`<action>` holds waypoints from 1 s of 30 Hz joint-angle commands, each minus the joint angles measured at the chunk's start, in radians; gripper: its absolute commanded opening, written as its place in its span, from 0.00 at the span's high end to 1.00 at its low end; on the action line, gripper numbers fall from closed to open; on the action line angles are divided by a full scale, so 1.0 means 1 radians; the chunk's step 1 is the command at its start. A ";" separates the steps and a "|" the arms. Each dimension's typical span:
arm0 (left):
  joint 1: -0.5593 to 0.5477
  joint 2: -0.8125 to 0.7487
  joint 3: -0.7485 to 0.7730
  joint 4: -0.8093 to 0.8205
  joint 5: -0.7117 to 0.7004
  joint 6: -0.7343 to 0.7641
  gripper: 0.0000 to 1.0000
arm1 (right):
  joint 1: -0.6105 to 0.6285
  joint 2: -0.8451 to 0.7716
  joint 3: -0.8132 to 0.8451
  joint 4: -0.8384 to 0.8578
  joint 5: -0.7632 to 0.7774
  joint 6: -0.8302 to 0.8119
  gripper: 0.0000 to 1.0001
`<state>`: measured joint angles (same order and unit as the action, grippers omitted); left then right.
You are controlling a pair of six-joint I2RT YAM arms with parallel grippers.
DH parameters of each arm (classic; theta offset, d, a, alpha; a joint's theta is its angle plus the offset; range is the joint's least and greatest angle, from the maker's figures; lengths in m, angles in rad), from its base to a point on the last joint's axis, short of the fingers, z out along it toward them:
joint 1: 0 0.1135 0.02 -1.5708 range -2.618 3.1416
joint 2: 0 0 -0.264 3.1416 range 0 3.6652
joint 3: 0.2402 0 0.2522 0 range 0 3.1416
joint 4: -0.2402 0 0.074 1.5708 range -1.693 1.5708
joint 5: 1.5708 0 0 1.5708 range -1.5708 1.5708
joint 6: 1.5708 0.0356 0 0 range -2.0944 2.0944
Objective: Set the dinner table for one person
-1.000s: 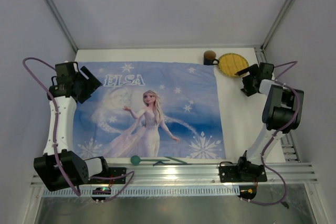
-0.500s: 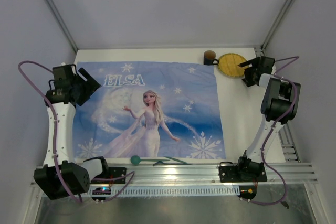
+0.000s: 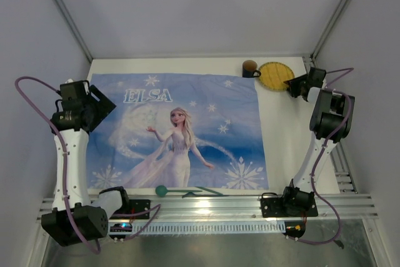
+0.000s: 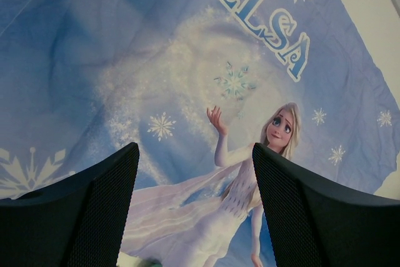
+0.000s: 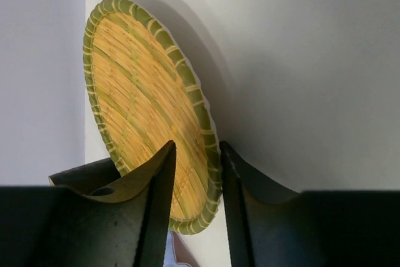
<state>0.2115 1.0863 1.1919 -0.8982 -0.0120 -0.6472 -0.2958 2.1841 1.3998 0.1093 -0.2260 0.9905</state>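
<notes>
The dinner table (image 3: 284,148) is a white top, mostly covered by a blue ELSA cloth (image 3: 175,129) (image 4: 156,60). A round woven yellow plate (image 3: 277,76) (image 5: 144,110) with a green rim lies at the far right corner beside a dark mug (image 3: 250,67). My right gripper (image 3: 294,84) (image 5: 197,147) straddles the plate's near rim, its jaws narrowed but still apart, one finger over the weave and one outside the rim. My left gripper (image 3: 103,101) (image 4: 195,148) hovers open over the cloth's left part, holding nothing.
A utensil with a round teal end (image 3: 161,190) and a thin green handle lies at the cloth's near edge. White walls stand close behind the plate. Aluminium rails (image 3: 212,207) run along the near edge and the right side.
My right gripper moved forward onto the plate's rim and its jaws narrowed from wide open. The left arm drew back toward the left wall, its gripper still open.
</notes>
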 commanded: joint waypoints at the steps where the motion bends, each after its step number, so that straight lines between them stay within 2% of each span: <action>1: 0.003 -0.032 0.051 -0.021 -0.039 0.014 0.25 | 0.001 0.022 -0.015 0.046 -0.025 -0.016 0.63; 2: 0.003 -0.034 0.054 -0.025 -0.039 0.017 0.24 | 0.001 0.020 -0.024 0.061 -0.036 -0.018 0.69; 5: 0.002 -0.043 0.061 -0.030 -0.040 0.021 0.24 | 0.001 0.005 -0.031 0.067 -0.056 -0.021 0.78; 12: 0.002 -0.074 0.040 -0.027 -0.029 0.030 0.24 | 0.000 -0.092 -0.091 0.066 -0.046 -0.061 0.91; 22: 0.002 -0.126 -0.017 0.010 0.044 0.021 0.24 | -0.034 -0.452 -0.297 -0.042 0.132 -0.188 0.94; 30: 0.002 -0.144 -0.057 0.035 0.099 0.011 0.24 | -0.054 -0.676 -0.363 -0.100 0.174 -0.314 0.94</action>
<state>0.2115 0.9588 1.1484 -0.9070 0.0418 -0.6445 -0.3477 1.5837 1.0462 -0.0048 -0.0895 0.7563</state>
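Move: The yellow plate lies nearly flat with its near right rim already between the right hand's open fingers; its middle is about 7 cm to that hand's left and 5 cm farther out, at about finger height. The dark mug stands beyond it, some 20 cm left and 6 cm ahead of the same hand. The tablecloth's middle is roughly 57 cm left and 22 cm back. From the left hand, the plate is some 76 cm right, 32 cm ahead and 21 cm below. The plate's rim is pinched as the right fingers close the rest of the way from about half open, the hand staying almost in place and dipping slightly. That hand then lifts the plate about 12 cm while drawing back some 11 cm towards its base, away from the mug, its left side rolling down nearly 20 degrees. The empty left hand, still open, eases a couple of centimetres back and up. ##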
